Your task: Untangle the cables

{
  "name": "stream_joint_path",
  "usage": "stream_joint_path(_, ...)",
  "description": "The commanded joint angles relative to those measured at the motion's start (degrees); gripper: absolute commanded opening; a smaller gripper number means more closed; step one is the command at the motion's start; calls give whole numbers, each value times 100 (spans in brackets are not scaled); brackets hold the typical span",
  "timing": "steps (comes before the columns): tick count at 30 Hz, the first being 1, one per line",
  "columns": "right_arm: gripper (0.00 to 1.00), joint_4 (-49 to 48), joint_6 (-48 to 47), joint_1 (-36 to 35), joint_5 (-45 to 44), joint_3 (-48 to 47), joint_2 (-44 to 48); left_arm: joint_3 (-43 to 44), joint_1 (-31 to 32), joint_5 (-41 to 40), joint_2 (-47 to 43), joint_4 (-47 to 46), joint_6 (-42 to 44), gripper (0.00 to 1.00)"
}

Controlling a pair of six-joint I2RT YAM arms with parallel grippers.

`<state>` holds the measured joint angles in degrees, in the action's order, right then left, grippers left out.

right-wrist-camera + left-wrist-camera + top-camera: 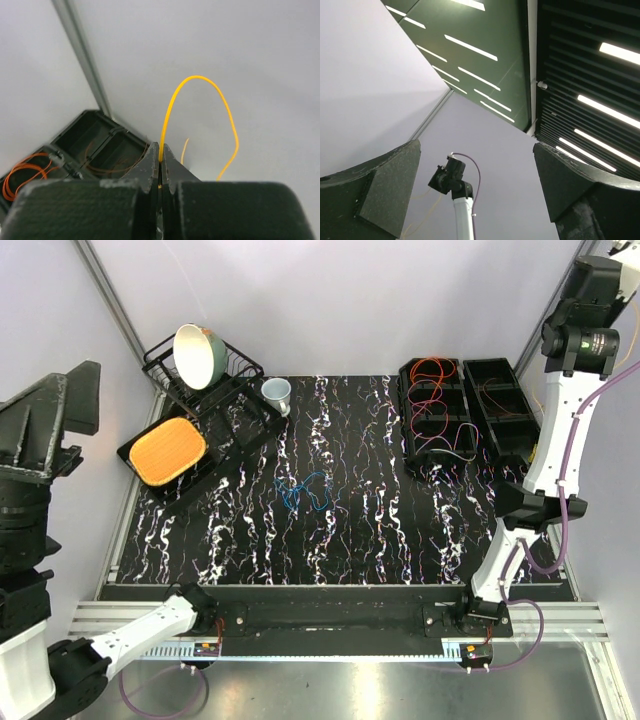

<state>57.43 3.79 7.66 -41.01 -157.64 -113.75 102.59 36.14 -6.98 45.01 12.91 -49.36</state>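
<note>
My right gripper (160, 147) is shut on a yellow cable (200, 77), which loops up out of the fingertips and hangs down on the right. The right arm (560, 410) is raised high at the right, above the bins. A blue cable (303, 492) lies in a loose tangle in the middle of the table. An orange cable (432, 370) lies coiled in the left black bin (408, 435), and a thin reddish cable (497, 390) lies in the right bin (530, 430). My left gripper (476, 145) is lifted at the far left, pointing upward, open and empty.
A black dish rack (235, 375) with a tilted bowl (197, 355) stands at the back left. A pale cup (277, 393) is beside it. An orange pad (167, 450) lies on a black tray. The black marbled table (380, 530) has metal frame posts at its corners.
</note>
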Motion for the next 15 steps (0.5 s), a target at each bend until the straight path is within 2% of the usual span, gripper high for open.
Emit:
stream_joint_path(1,0,-522,-133,183,146,-56,-138,-63,51,-207,95,-534,-117,99)
stream_joint_path(6,0,-548,-28,306,374,-65,-454,-467,42,-198,60,-1062,-319,99)
stream_joint_path(11,0,-540,95,368,384,75,-595,-213,51,-84,393,-896,-363,99)
stream_joint_path(15,0,-531,297,403,191,575,-534,-125,51,188,587,-939,-556,99)
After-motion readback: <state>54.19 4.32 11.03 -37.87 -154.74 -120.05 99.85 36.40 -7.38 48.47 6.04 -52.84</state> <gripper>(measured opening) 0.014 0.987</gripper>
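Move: The yellow cable is already pinched and hanging from my shut right fingers. The right bin it is headed for has its middle about 14 cm ahead of them, 2 cm to the right and 44 cm below. The left bin lies level with it, about 20 cm farther left, the orange cable in its far end some 26 cm ahead and 20 cm left of my right hand. From my raised left hand the right bin is roughly 50 cm ahead, 93 cm right and 65 cm down. Keeping the yellow cable pinched, I ease my right hand a little to the right, then bring it down about 6 cm and forward some 4 cm towards the right bin, fingers tipping down slightly. Meanwhile my left hand, open and empty up high, drifts about 3 cm forward and right. ##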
